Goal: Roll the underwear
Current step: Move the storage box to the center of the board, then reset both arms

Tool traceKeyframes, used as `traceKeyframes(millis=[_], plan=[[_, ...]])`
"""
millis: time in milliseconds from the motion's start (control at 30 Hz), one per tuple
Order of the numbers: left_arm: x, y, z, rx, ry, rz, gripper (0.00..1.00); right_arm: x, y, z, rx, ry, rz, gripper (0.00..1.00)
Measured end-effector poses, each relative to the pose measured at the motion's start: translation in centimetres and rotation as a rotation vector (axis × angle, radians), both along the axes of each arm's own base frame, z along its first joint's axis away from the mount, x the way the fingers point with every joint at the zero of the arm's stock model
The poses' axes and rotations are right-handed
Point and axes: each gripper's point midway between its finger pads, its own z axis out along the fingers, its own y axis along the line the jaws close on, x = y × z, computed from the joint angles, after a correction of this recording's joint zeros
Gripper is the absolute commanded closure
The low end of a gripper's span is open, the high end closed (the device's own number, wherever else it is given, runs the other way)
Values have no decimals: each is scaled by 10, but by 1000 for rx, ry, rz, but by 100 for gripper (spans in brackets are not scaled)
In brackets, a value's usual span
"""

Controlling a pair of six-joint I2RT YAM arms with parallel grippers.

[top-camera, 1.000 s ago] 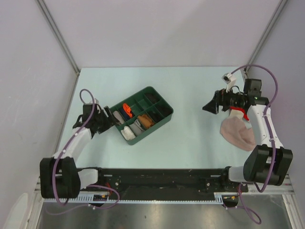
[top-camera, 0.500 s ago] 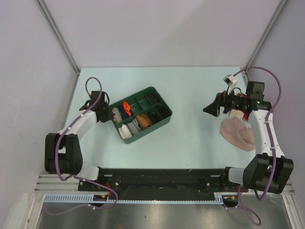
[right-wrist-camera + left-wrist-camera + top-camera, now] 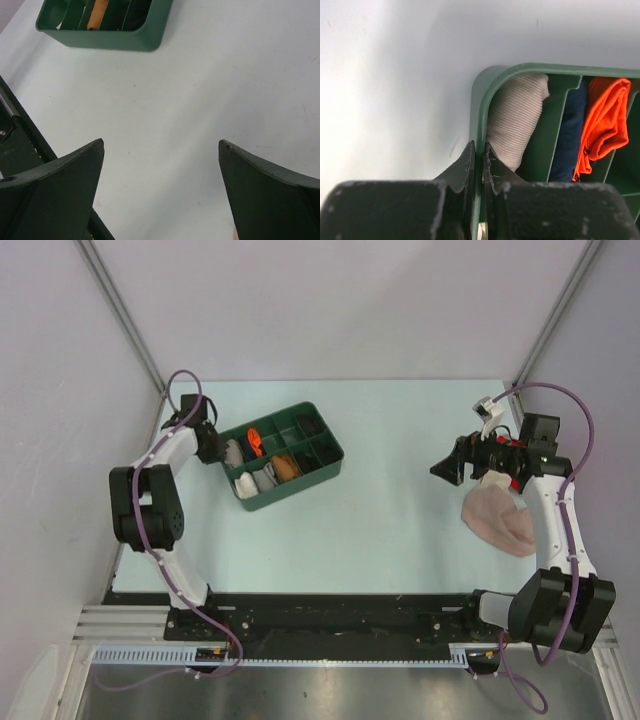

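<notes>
The underwear [image 3: 572, 132], navy-blue with bright orange folds, lies bundled in a compartment of the green tray [image 3: 520, 67]. From above it shows as an orange-and-dark bundle [image 3: 255, 444] in the tray [image 3: 290, 490]. My left gripper [image 3: 479, 150] is shut on the tray's left wall, one finger outside and one inside. The top view has this gripper [image 3: 218, 445] at the tray's left end. At the right, my right gripper [image 3: 440, 468] hangs open over bare table [image 3: 161, 145], holding nothing.
A ribbed beige roll [image 3: 515, 120] fills the tray compartment beside my inner finger; other rolls fill more compartments. A beige-pink cloth [image 3: 497, 520] and a red cloth [image 3: 512, 480] lie under the right arm. The tray's far end [image 3: 110, 40] shows ahead of the right gripper.
My left gripper closed on the tray's left wall and swung toward the back left, dragging the tray that way. The right arm barely shifted and stays open.
</notes>
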Motion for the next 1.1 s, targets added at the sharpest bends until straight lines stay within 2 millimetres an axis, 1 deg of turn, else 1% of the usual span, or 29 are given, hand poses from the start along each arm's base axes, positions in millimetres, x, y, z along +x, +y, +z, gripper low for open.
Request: traceKeyframes(millis=[100, 167, 267, 300, 367, 400, 467, 500, 533, 600, 667, 767, 867, 933, 967, 1033, 1100], plan=[[17, 17, -1, -8, -10, 37, 95, 2, -4, 0, -3, -5, -13, 0], [28, 28, 0, -17, -20, 58, 91, 2, -5, -1, -3, -4, -16, 0], [45, 45, 1, -20, -34, 84, 74, 2, -6, -3, -7, 1, -23, 0], [49, 50, 2, -18, -36, 93, 62, 2, -7, -4, -10, 2, -26, 0], [56, 58, 4, -14, -46, 98, 49, 3, -8, -5, -17, 2, -34, 1], [59, 62, 7, -11, -53, 99, 39, 3, -9, -5, -21, 2, -40, 0], [62, 68, 13, -4, -66, 93, 33, 4, -12, -5, -35, -2, -62, 0], [63, 71, 16, -2, -75, 92, 24, 5, -14, -5, -46, -5, -81, 0], [63, 74, 19, -3, -84, 87, 18, 6, -17, -4, -56, -11, -100, 0], [60, 78, 26, -4, -99, 74, 0, 9, -24, 2, -82, -31, -152, 0], [53, 79, 39, -12, -135, 52, 0, 12, -32, 10, -110, -67, -206, 1], [31, 75, 75, -10, -220, 14, 0, 15, -43, 26, -145, -128, -294, 0], [7, 62, 128, -4, -365, -38, 0, 18, -58, 46, -166, -188, -407, 0], [-12, 48, 168, 3, -493, -88, 0, 20, -68, 56, -174, -219, -481, 0], [-22, 41, 184, 2, -544, -113, 0, 20, -71, 59, -177, -226, -506, 1], [-45, 27, 214, 6, -655, -167, 0, 18, -78, 63, -183, -232, -551, 0], [-69, 13, 237, 12, -760, -213, 0, 16, -83, 67, -192, -240, -589, 0]])
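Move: The storage box's near-left wall is pinched in the left hand, its rim right at the fingers; the box's middle lies about 17 cm to the right, level fore and aft, some 4 cm lower. Inside, the beige roll is 3 cm right and 1 cm ahead, the orange roll 10 cm right and 5 cm ahead, the white roll 6 cm right and 8 cm back. From the right hand, the box's middle is roughly 45 cm left, 11 cm ahead and 18 cm below. The storage box, still pinched by its left wall, is dragged diagonally forward and left about 6 cm each way by the left hand, whose fingers then open wide and release it. That hand climbs over 20 cm, drawing back and then also right, tipping its fingers up some 45 degrees. The open right hand swings about 8 cm right, away from the box, rising and turning clockwise. ##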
